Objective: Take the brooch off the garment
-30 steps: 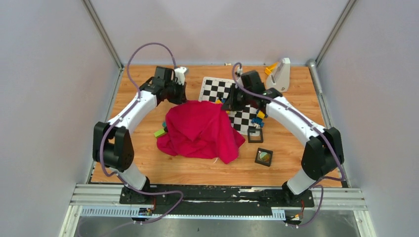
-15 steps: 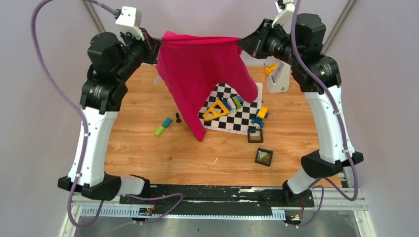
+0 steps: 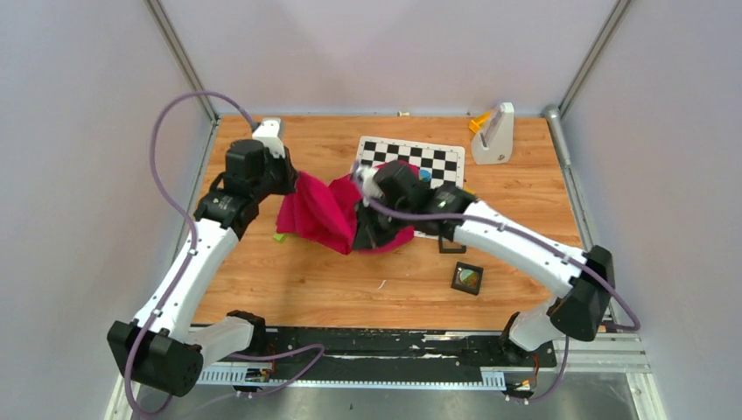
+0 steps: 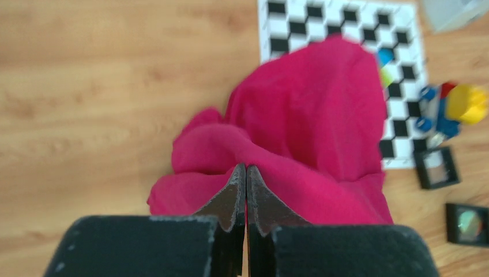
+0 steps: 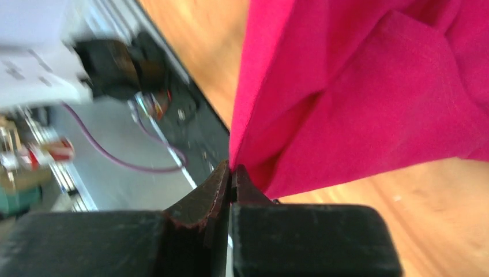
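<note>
The magenta garment (image 3: 328,214) hangs bunched over the wooden table, partly over the chequered board (image 3: 411,156). My left gripper (image 3: 289,182) is at its far left edge, shut, with a ridge of the garment (image 4: 323,115) pinched at the tips (image 4: 246,167). At the cloth's near right side, my right gripper (image 3: 360,234) is shut on an edge of the garment (image 5: 375,104), which enters the tips (image 5: 232,168). The brooch (image 3: 470,278), a small yellow-green disc, sits apart from the cloth inside a black square frame (image 4: 468,224).
A hollow black frame (image 3: 451,241) lies by the board's near right corner. Coloured toy blocks (image 4: 458,107) stand on the board beside the cloth. A green block (image 3: 280,236) peeks out at the cloth's left. A white stand (image 3: 494,136) is at the back right.
Half a second ago both grippers held the garment stretched high above the table. It has come down into a bunch between the grippers, and both arms are lower.
</note>
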You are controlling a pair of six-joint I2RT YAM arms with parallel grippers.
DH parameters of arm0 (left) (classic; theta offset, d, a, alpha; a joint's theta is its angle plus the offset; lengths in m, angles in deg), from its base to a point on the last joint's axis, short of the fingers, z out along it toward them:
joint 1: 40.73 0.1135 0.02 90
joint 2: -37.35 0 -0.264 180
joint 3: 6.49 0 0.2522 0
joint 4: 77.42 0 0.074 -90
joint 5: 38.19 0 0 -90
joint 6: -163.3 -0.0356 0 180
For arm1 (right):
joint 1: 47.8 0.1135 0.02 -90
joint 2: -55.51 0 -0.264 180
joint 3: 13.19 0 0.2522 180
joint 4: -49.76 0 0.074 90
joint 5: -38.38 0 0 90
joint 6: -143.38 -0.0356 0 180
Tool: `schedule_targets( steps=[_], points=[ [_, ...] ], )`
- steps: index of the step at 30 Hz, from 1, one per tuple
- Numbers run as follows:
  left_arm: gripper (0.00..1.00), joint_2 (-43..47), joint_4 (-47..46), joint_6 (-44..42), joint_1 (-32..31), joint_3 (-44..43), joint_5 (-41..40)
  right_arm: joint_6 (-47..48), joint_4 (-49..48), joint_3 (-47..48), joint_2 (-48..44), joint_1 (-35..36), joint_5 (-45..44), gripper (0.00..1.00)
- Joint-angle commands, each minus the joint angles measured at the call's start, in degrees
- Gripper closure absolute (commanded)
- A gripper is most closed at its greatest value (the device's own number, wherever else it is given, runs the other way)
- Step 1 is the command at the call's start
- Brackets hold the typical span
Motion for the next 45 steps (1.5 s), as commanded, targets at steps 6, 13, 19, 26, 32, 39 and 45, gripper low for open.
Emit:
schedule_targets(
  steps=[6,13,19,26,32,39,45],
  points=[
    [1.00,9.2,-8.7,10.3,0.4,22.8,-2.2,-8.0,-14.0,-21.3,6.6,7.6,0.0,1.00],
    [1.00,16.9,-4.6,18.8,-0.5,34.3,19.4,-10.1,-14.3,-30.8,4.0,6.2,-8.7,1.00],
    [1.00,23.2,1.4,25.9,-13.8,36.9,14.4,-16.5,-15.4,-37.2,-2.7,-5.1,-10.8,1.00],
    [1.00,8.3,5.1,28.3,-29.7,33.7,8.7,-17.9,-16.1,-40.3,-11.3,-10.7,-15.0,1.00],
    [0.91,-0.6,-4.3,31.3,-40.3,33.6,12.0,-18.2,-14.8,-40.2,-10.6,-11.5,-17.3,1.00],
    [0.36,5.0,5.0,24.2,-36.8,25.2,4.3,-11.1,-19.2,-38.9,-14.0,-9.0,-10.7,0.68],
    [0.33,10.6,6.7,17.2,-16.2,22.2,13.4,-8.8,-19.9,-32.8,-13.2,0.0,-16.7,0.56]
  ],
)
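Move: Both shut grippers hold the garment up. The bare table where the left hand lays its end is about 25 cm back, 12 cm right and 28 cm below it; the green block is 12 cm back and 3 cm left. The right hand's laying spot is level with it, 12 cm right and 23 cm below. From that hand the empty black box is 3 cm ahead and 19 cm right, the filled black box 6 cm back and 22 cm right. Sweep both grippers down with the garment still pinched: bring the left some 25 cm back, as far down and half that to the right, tipping its fingers down, while the right drops about 20 cm, then draws its end right towards the black boxes. Open the left and lift it away up and forward; open the right, rising slightly to the left. ##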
